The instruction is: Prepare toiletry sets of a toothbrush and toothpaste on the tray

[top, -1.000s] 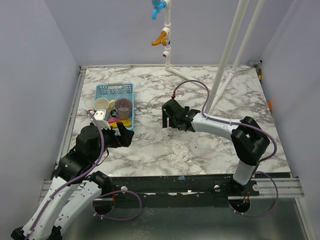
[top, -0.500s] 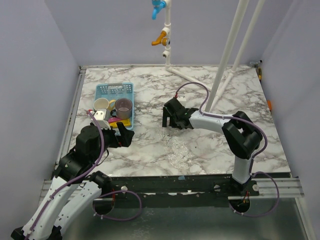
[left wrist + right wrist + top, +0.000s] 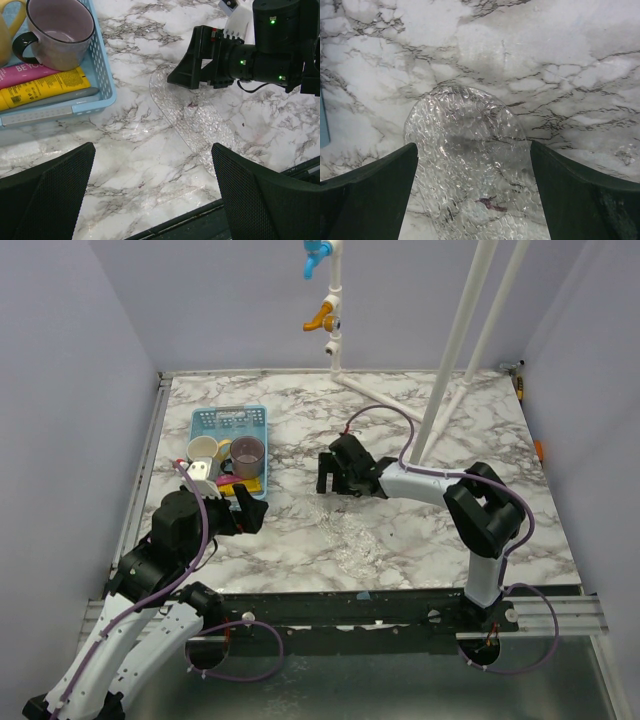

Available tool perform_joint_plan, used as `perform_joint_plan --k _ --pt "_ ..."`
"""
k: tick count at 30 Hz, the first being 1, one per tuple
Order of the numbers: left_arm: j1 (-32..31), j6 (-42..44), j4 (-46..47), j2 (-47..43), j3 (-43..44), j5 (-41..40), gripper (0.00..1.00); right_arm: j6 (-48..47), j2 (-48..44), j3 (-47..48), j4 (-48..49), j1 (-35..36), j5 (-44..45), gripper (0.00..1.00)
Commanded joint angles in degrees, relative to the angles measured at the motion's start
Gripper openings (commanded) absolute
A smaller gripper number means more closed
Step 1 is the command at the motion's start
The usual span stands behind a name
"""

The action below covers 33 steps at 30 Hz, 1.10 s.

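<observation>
The clear tray lies flat on the marble, and a small dark red fleck shows through it. My right gripper hangs open just above its far end, one finger on each side and nothing between them; the top view shows this gripper beyond the tray. The pink toothpaste and the yellow toothpaste lie in the light-blue basket, with a grey toothbrush-like handle beside them. My left gripper is open and empty over bare marble, near the basket's front corner.
The basket also holds a purple mug and a yellow mug. Slanted white pipes rise behind the right arm. The table's dark front edge runs just below my left gripper.
The right gripper has shifted slightly left over the tray's far end and opened a little wider, while the arm's elbow folded in. The left arm has not moved.
</observation>
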Motion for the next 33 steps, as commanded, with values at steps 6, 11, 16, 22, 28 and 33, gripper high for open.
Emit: perform_joint_plan --k 6,11,16,22,28,33 --pt "0.3 0.6 -0.8 -0.6 -0.6 1.0 0.99 -7.2 1.9 -3.0 3.4 0.9 -12.8 0.96" --pt "0.5 0.6 -0.8 -0.5 -0.6 1.0 0.99 -10.6 2.1 -3.7 3.4 3.1 -15.6 0.96" --pt "0.6 0.6 -0.8 -0.3 -0.6 1.1 0.99 -13.7 1.6 -5.3 3.8 5.7 -18.1 0.95" --pt "0.8 0.6 -0.8 -0.3 -0.6 1.1 0.99 -18.2 0.8 -4.8 2.0 10.5 -18.4 0.95" --pt "0.9 0.6 -0.8 -0.1 -0.6 1.1 0.99 -20.9 -2.7 -3.3 -1.6 13.2 -17.1 0.95" --pt "0.9 0.6 -0.8 -0.4 -0.6 1.1 0.99 -18.3 -11.1 -5.3 -2.9 13.5 -10.2 0.96"
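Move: My right hand stands low over the clear tray's far-left rounded end, its open fingers already straddling it. The tray's middle is about 9 cm back and 5 cm to the right, roughly 2 cm below. The table's near edge is some 23 cm straight back. The yellow toothpaste lies about 22 cm left and 4 cm ahead, the grey mug 21 cm left and 11 cm ahead. From my left hand the tray's middle is roughly 25 cm right, 4 cm ahead and 20 cm down. With the fingers kept wide open around the rounded end, I drag the clear tray across the marble with my right hand, first mostly leftward, then sweeping back about 12 cm in all towards the table's near edge. I stay low and almost level, turning the hand just under 40 degrees counter-clockwise as it goes. ##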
